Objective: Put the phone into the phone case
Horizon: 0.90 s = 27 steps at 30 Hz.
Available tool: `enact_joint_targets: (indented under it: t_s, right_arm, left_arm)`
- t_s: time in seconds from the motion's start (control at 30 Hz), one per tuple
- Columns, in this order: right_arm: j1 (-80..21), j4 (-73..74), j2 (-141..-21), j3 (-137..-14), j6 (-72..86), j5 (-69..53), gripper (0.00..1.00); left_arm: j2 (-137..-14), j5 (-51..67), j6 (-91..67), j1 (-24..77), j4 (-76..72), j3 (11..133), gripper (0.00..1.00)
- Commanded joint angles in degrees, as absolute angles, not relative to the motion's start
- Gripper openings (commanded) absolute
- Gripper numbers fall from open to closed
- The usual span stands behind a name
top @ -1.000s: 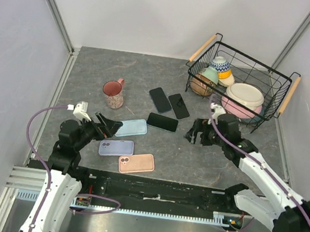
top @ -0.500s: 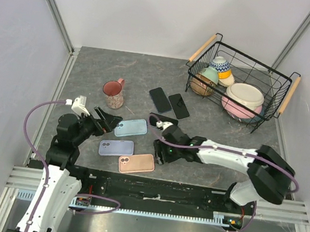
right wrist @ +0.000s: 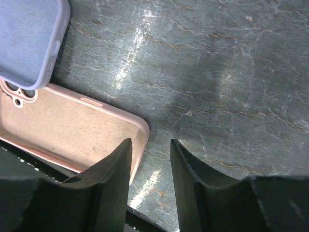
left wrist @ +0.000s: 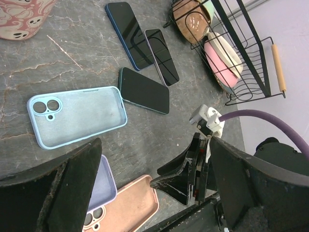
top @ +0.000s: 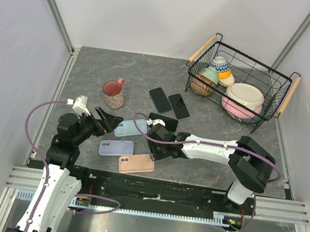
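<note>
Three dark phones lie face up mid-table: one point(top: 160, 99), a second point(top: 179, 106), and a third point(top: 165, 121) partly under my right arm. Three empty cases lie nearer: light blue case point(top: 131, 127), lavender case point(top: 116, 147), pink case point(top: 136, 163). My left gripper point(top: 108, 120) hangs wide open beside the light blue case point(left wrist: 77, 116), holding nothing. My right gripper point(top: 152, 149) points down at the pink case's right end point(right wrist: 63, 130). Its jaws point(right wrist: 150, 145) are narrowed but apart, with the case's corner edge and bare table between them. It grips nothing.
A pink patterned mug point(top: 113, 93) stands at the left behind the cases. A black wire basket point(top: 276, 97) with wooden handles holds several bowls at the back right. The table's front edge runs just below the pink case.
My right arm has swung from beside the basket across to the left, down to the pink case's corner, and its jaws have narrowed. The left gripper has barely shifted.
</note>
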State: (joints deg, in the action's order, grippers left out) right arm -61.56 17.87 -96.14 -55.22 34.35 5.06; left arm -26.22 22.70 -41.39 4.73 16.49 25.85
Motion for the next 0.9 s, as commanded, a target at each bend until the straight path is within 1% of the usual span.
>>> enact_joint_targets:
  t_s: [0.0, 0.03, 0.13, 0.23, 0.3, 0.4, 0.43, 0.5, 0.67, 0.8, 0.87]
  right_arm:
    - [-62.3, 19.7, -97.2, -57.7, 34.5, 7.7, 0.43]
    - [-62.5, 19.9, -97.5, -58.0, 34.2, 7.6, 0.41]
    - [-62.8, 20.2, -98.4, -58.5, 33.8, 7.3, 0.38]
    - [-63.0, 20.2, -99.1, -58.7, 33.7, 6.7, 0.26]
    - [-62.8, 20.2, -99.7, -58.9, 33.5, 6.2, 0.24]
    - [-62.8, 20.0, -100.4, -59.1, 33.5, 6.2, 0.14]
    - [-62.8, 20.1, -100.7, -59.1, 33.6, 6.7, 0.06]
    - [-62.6, 20.7, -100.5, -59.2, 33.7, 8.1, 0.01]
    - [-60.6, 22.3, -96.2, -57.2, 33.6, 10.6, 0.00]
    - [-56.4, 23.4, -91.2, -53.2, 32.1, 12.6, 0.00]
    - [-54.9, 25.7, -88.3, -52.1, 31.5, 15.4, 0.00]
  left_arm:
    - [-26.5, 24.1, -43.2, 4.6, 14.2, 25.6, 1.00]
    - [-27.0, 24.1, -43.2, 4.7, 14.2, 25.4, 1.00]
    - [-27.5, 24.3, -43.3, 4.7, 14.3, 25.3, 1.00]
    - [-27.9, 24.4, -43.3, 4.7, 14.2, 25.2, 1.00]
    - [-27.8, 24.5, -43.3, 4.7, 14.3, 25.1, 1.00]
    - [-27.4, 24.7, -43.2, 4.7, 14.3, 24.8, 1.00]
    - [-27.2, 24.8, -43.2, 4.7, 14.2, 24.7, 1.00]
    - [-27.1, 24.4, -42.8, 4.7, 15.4, 24.6, 1.00]
    - [-27.1, 22.0, -40.9, 4.6, 18.5, 25.6, 1.00]
    - [-27.5, 22.0, -40.3, 4.7, 18.5, 25.8, 0.99]
    - [-28.1, 22.6, -40.0, 4.7, 18.5, 25.8, 0.98]
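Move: The orange phone case lies under the right hand: its right short rim is between the open fingers, its middle about 7 cm left, 3 cm back and 2 cm below. From that hand, the purple case is some 17 cm left and 3 cm ahead, the light blue case about 11 cm left and 13 cm ahead, the green-edged phone roughly 17 cm ahead and 2 cm right. From the left hand the orange case is about 11 cm right, 8 cm back and 18 cm down. Sinking about 1 cm, the right hand shuts its half-open fingers, one inside the orange case and one outside, and pinches the right end rim near the far corner. It then drags the case to the right and somewhat forward, about 4 cm, rising some 1 cm on the way and speeding up towards the end. The left hand, open and empty, sinks about 2 cm. ##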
